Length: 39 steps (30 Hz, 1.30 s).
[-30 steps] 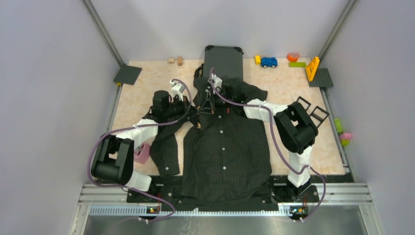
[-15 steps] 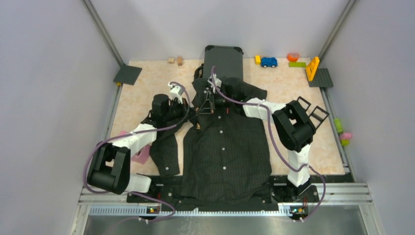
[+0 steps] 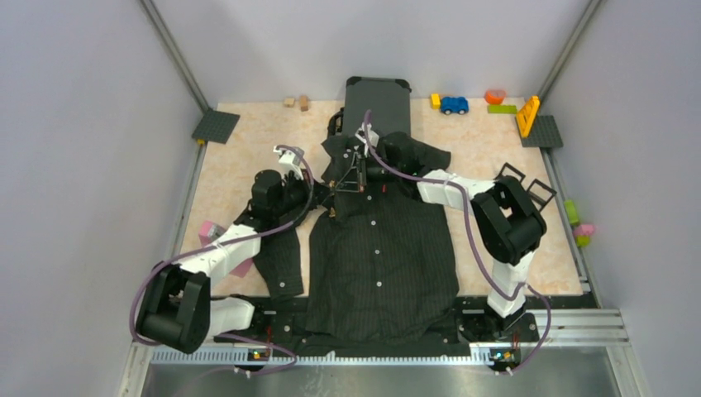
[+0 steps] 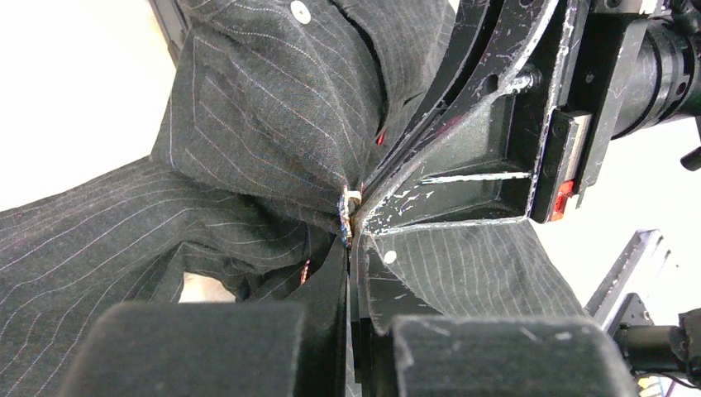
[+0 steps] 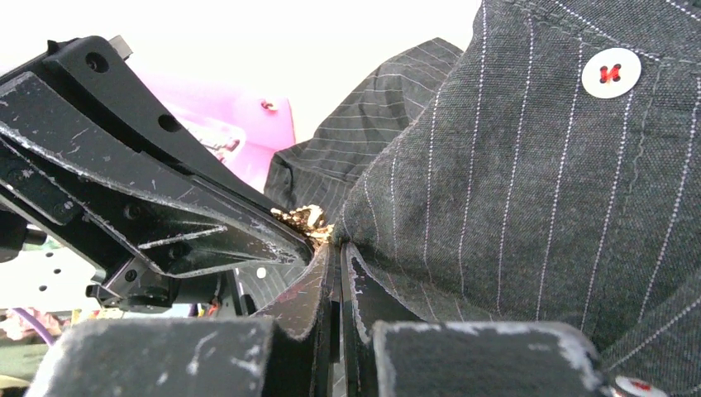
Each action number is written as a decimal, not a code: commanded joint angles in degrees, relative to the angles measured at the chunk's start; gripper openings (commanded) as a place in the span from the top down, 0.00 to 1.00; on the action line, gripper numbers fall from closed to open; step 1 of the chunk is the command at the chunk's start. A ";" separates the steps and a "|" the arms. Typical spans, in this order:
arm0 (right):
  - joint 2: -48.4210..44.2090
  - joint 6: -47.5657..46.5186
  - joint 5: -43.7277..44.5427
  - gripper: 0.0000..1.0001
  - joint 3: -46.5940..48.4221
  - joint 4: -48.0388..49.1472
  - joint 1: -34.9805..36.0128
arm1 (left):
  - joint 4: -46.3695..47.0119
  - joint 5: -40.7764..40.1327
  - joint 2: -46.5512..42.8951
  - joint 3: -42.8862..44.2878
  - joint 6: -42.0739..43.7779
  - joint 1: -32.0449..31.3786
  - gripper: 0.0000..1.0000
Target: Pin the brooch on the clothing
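The clothing (image 3: pixel 380 248), a black pinstriped shirt with white buttons, lies flat with its collar at the far end. Both grippers meet tip to tip at its upper left chest. My left gripper (image 3: pixel 328 192) (image 4: pixel 350 240) is shut on the small gold brooch (image 4: pixel 346 205) (image 5: pixel 303 218), held right against the fabric. My right gripper (image 3: pixel 338 186) (image 5: pixel 335 246) is shut on a raised fold of the shirt (image 5: pixel 512 190) beside the brooch. How the pin sits in the cloth is hidden behind the fingertips.
A dark grey suitcase (image 3: pixel 378 101) stands just beyond the collar. A pink object (image 3: pixel 213 234) lies by my left arm. Along the back are wooden blocks (image 3: pixel 296 102), a blue toy car (image 3: pixel 454 105), a yellow piece (image 3: pixel 527 116) and dark baseplates (image 3: pixel 216 126).
My left arm has swung outward to the left and its wrist shifted slightly left. The pinched fold and both fingertips moved a little left with it. Both grippers stayed shut.
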 commanded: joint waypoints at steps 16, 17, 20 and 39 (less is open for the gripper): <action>-13.52 -5.88 12.86 0.99 -5.33 -1.14 -1.93 | 4.80 2.18 -7.61 -0.15 -6.71 0.61 1.00; -14.00 -6.16 12.81 0.98 -5.63 -1.01 -1.93 | 4.85 2.29 -7.92 -0.23 -6.65 0.61 1.00; -15.68 -7.22 12.11 0.92 -7.33 0.35 -1.93 | 4.90 2.49 -8.73 -0.42 -6.30 0.79 1.00; -16.36 -9.79 5.38 0.69 -13.37 17.27 1.41 | 1.62 5.86 -6.98 2.98 -9.01 1.49 1.00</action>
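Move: The brooch sits upright in the left fingertips against the raised edge of the shirt, about 1 cm ahead of the left hand point, and about 1 cm to the left of the right hand's shut tips. From the left hand, a second gold brooch lies about 5 cm back and 5 cm lower; the red tab on the shirt is some 12 cm to the right, level fore and aft, and the nearest front button 10 cm right and 2 cm back, both roughly 8 cm lower. Both hands, fingers shut at the brooch and shirt edge, rise together by about 4 cm; the left keeps its grip on the brooch, tilting slightly, and eases up to about 5 cm, drawing back a little. The right then swings forward and to its right away from the brooch, opens its fingers to roughly a quarter while coming back, and rises again to end clear, about 6 cm above its start, rolled some 20 degrees with its forward side up. ##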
